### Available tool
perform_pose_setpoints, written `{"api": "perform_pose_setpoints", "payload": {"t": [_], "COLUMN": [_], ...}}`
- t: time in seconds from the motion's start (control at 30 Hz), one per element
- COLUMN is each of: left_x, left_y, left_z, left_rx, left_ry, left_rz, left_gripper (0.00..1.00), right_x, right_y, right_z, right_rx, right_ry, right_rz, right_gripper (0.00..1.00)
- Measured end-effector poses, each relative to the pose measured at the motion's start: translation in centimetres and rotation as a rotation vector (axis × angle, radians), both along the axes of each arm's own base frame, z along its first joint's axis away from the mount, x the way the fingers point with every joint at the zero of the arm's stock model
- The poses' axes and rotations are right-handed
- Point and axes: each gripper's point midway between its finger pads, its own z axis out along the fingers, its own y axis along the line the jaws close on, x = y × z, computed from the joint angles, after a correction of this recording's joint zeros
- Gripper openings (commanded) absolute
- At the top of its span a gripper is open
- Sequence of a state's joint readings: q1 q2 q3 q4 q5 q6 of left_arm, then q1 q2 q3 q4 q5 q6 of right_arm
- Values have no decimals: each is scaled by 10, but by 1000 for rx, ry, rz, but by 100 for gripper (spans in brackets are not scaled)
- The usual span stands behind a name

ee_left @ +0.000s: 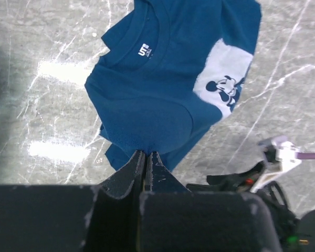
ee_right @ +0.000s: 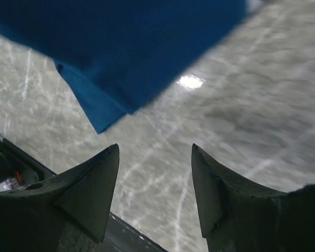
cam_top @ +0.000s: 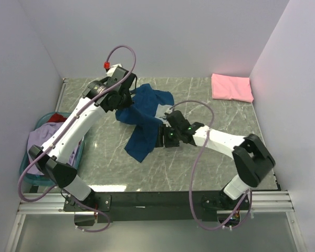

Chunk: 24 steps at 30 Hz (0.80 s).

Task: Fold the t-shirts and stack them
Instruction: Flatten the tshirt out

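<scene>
A navy blue t-shirt hangs crumpled over the middle of the table, lifted at one edge. In the left wrist view its collar, neck label and pale print face up. My left gripper is shut on a fold of the navy t-shirt; in the top view the left gripper sits at the shirt's upper left. My right gripper is open with only bare table between its fingers, just below the navy t-shirt's lower corner. In the top view the right gripper is at the shirt's right edge.
A folded pink t-shirt lies at the far right corner. A teal basket at the left edge holds a lavender t-shirt and a red one. White walls enclose the marbled table.
</scene>
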<state>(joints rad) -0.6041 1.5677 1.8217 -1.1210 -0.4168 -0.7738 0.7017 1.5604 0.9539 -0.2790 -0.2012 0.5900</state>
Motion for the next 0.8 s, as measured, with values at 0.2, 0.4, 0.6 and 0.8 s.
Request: {"api": "perform_pose_setpoints", "payload": {"t": [0.2,0.4,0.6,0.8], "left_x": [7,24,35,36], "left_y": [9,41,72,86], "left_z": [-7,13,10,-12], "left_rx": [28,58,104,142], "left_ry": [16,-47,-53,-6], "left_rz": [17,106,182,202], "left_gripper": [1,1,1,1], "right_x": [5,7,-15,-26], "right_y": [29,49,89,113], "right_z": [-15,-18,-6,-14], "right_rx": [-23,-54,-112,-206], "right_ry": [25,8,-70,-105], "right_rz": [-5,12,135,223], "right_gripper": [64,62,60,60]}}
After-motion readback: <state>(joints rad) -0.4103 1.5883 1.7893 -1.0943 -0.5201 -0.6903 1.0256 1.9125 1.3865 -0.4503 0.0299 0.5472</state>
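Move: My left hand, high up, still pinches a gathered part of the blue t-shirt; the bare table it is carried over lies about 12 cm left, 5 ahead and 29 below. The collar is 9 ahead and 2 left, the clothes bin 30 left and 10 back. From my open right hand the shirt's near end lies some 12 cm left, 3 back and 7 below, the white print 15 straight ahead. I draw the pinched cloth left with my left hand, about 9 cm and a little forward, rising slightly then sinking again, swinging the wrist some 10 degrees counter-clockwise with the fingers kept shut. At the same time I sweep my right hand about 11 cm left, low over the table and easing slightly back towards me, fingers open, until it comes close over the shirt's near end. ##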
